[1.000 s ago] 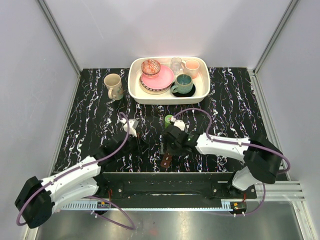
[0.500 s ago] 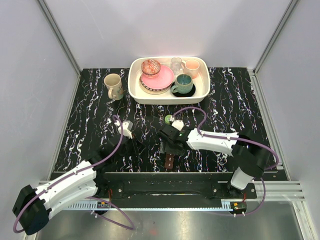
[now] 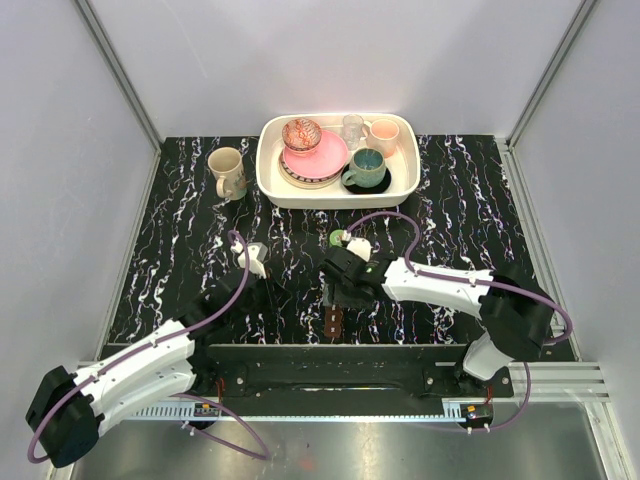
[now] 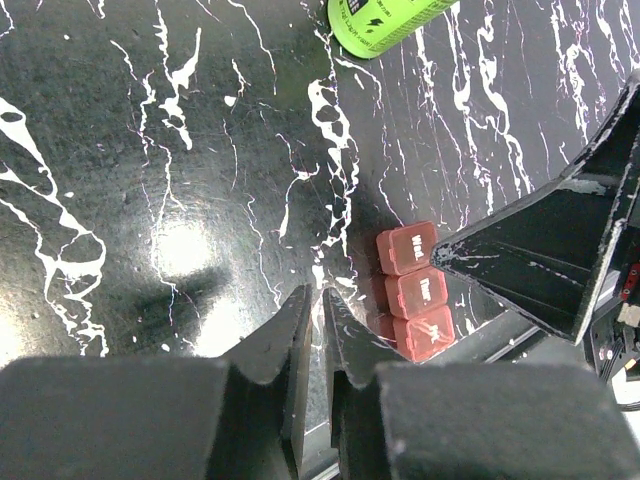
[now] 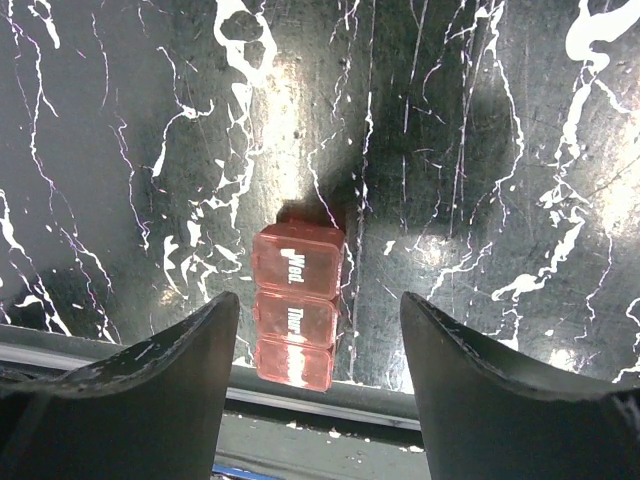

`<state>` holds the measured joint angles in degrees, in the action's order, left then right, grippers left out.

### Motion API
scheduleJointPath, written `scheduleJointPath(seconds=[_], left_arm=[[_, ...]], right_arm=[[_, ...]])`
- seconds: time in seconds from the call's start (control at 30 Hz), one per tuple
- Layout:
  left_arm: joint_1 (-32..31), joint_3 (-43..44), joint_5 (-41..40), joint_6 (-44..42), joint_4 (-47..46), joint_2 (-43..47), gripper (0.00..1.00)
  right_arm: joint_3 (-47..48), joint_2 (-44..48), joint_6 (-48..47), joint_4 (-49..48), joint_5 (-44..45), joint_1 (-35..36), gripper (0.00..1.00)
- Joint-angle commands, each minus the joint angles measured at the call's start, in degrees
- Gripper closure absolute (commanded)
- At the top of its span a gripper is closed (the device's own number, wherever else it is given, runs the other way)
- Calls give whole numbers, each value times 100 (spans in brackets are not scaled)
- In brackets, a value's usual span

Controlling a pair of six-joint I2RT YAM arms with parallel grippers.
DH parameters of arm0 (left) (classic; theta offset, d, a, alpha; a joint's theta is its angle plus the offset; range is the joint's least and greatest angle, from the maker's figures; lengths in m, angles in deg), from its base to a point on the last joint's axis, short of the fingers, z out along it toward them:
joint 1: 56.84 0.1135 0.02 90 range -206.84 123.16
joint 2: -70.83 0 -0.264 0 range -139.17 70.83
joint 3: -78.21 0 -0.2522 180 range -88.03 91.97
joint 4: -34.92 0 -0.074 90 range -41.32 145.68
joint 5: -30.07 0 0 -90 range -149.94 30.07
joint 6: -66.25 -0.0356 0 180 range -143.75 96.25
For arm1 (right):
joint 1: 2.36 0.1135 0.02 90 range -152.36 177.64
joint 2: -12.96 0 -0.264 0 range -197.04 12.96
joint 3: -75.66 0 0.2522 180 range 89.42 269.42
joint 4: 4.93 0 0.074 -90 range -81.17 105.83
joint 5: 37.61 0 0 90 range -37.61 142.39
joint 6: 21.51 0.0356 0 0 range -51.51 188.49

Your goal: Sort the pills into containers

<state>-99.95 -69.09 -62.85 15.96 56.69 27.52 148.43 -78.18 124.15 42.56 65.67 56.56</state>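
The containers are one small reddish-brown case (image 5: pixel 295 305) with closed lids marked by weekday, lying at the table's near edge (image 3: pixel 333 320). It also shows in the left wrist view (image 4: pixel 415 292). My right gripper (image 5: pixel 320 330) hangs open just above it, the case between the fingers and nearer the left one; from the top camera the gripper (image 3: pixel 338 295) covers the case's far end. My left gripper (image 4: pixel 318 300) is shut on nothing, over bare table left of the case (image 3: pixel 275 290). No pills are in view.
A green-labelled bottle (image 3: pixel 338 240) lies just behind the right gripper (image 4: pixel 385 20). A beige mug (image 3: pixel 227 172) stands at the back left. A white tray (image 3: pixel 270 185) of crockery sits at the back centre. The metal table rim (image 5: pixel 330 400) runs right beside the case.
The left arm has drawn back toward its base and its jaws have eased a hair. The right gripper has shifted slightly left over the case, staying open.
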Motion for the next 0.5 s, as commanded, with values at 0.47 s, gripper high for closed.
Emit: scheduleJointPath(seconds=[0.47], left_arm=[[-13, -110, 142, 108, -168, 130, 86]], right_arm=[[112, -634, 419, 168, 96, 964, 28]])
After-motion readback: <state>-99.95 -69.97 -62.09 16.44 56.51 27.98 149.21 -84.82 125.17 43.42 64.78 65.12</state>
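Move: The red pill box lies almost under the open right hand, its middle about 3 cm back, 1 cm to the left and some 5 cm below. The green can stands about 11 cm ahead of this hand, level with it sideways, and the table's near edge runs roughly 7 cm back, just behind the box. From the idle left hand, the pill box is some 9 cm to the right, 2 cm back and 8 cm lower. After barely stirring at first, the right hand draws back towards the table's near edge by about 5 cm while sinking some 3 cm and easing 2 cm to the left, bringing its fingertips down close to the Fri end of the pill box. The fingers stay wide open with the box showing between them, and the wrist swings counter-clockwise by nearly 10 degrees with a slight roll; whether a fingertip touches the box by the end can't be seen. ##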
